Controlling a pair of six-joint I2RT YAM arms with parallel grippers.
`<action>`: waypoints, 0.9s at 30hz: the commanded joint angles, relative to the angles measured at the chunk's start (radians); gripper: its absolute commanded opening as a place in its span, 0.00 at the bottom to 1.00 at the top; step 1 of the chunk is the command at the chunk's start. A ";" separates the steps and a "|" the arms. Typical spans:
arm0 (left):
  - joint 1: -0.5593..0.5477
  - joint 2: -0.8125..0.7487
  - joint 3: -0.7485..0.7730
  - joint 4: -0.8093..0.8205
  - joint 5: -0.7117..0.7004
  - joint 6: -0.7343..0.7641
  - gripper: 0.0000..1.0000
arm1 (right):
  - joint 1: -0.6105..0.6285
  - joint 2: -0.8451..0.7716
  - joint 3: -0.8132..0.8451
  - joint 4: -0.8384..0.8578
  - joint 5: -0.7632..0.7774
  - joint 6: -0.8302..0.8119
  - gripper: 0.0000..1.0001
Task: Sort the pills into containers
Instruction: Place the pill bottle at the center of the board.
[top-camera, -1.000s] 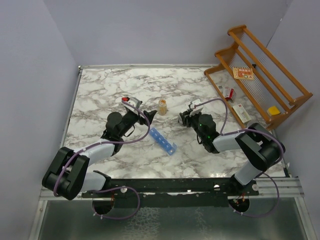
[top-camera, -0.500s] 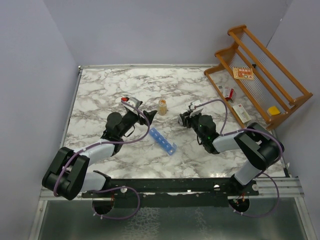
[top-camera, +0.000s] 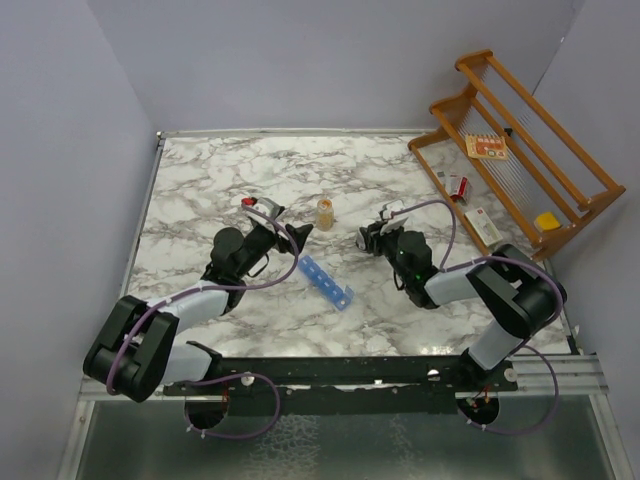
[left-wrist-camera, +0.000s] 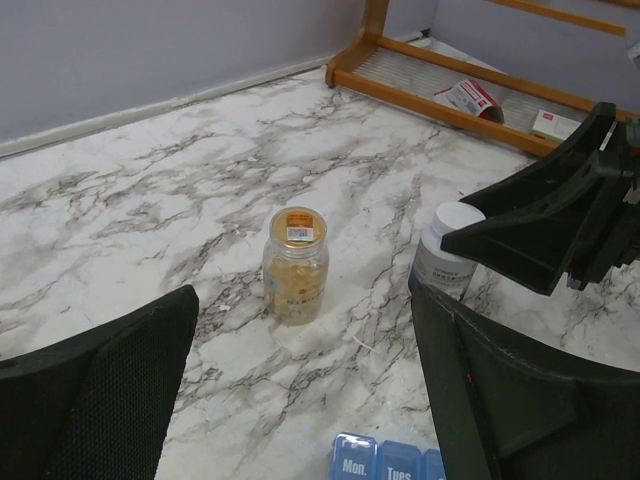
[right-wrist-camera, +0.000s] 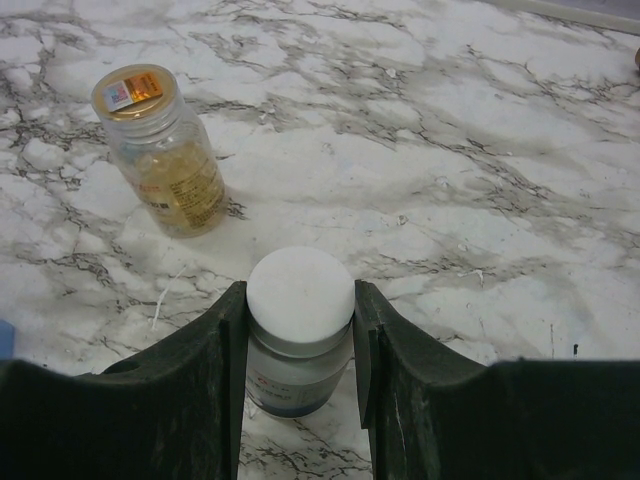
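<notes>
The containers (top-camera: 326, 282) are a blue strip of lidded compartments lying diagonally between the arms; its "Mon." and "Tues" lids (left-wrist-camera: 390, 463) show at the bottom of the left wrist view. A small amber bottle (top-camera: 325, 213) (left-wrist-camera: 295, 265) (right-wrist-camera: 165, 150) with yellowish contents stands upright just beyond the strip. My left gripper (top-camera: 290, 232) (left-wrist-camera: 305, 330) is open and well above the table, facing the amber bottle with nothing between its fingers. My right gripper (top-camera: 368, 236) (right-wrist-camera: 300, 300) is shut on a white-capped bottle (right-wrist-camera: 300, 330) (left-wrist-camera: 445, 252) that stands on the table. No loose pills show.
A wooden rack (top-camera: 520, 150) (left-wrist-camera: 450, 100) stands at the back right with small boxes on it. Purple walls close the marble table (top-camera: 220, 180) at the back and left. The two bottles stand a short gap apart.
The left wrist has shifted very slightly. The right gripper stays shut on the white-capped bottle, and the bottles and strip have not moved.
</notes>
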 joint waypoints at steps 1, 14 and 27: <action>0.007 -0.026 -0.008 0.034 0.028 -0.015 0.90 | 0.007 -0.031 -0.030 -0.028 0.022 0.015 0.30; 0.007 -0.036 -0.017 0.034 0.021 -0.020 0.90 | 0.099 -0.070 -0.015 -0.080 0.101 -0.070 0.69; 0.008 -0.034 -0.023 0.034 0.016 -0.017 0.90 | 0.115 -0.116 -0.006 -0.029 0.160 -0.147 0.82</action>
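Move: The right fingers already hold the white pill bottle upright at its cap and shoulder, its base on the table and its middle about 2 cm below the hand point. From that hand the gold-lidded jar stands some 6 cm ahead and 8 cm left, and the blue pill organizer lies about 9 cm back and 8 cm left, some 6 cm lower. From the left hand the bottle is about 4 cm ahead, 14 cm right and 13 cm below. Keep the right fingers shut on the pill bottle and slide it along the table, about 2 cm back towards yourself and then also a centimetre or so left, away from the jar. Next spread the fingers wide to let go of the cap, easing slightly right at the same level and rolling the hand some 5 degrees, left side down. ##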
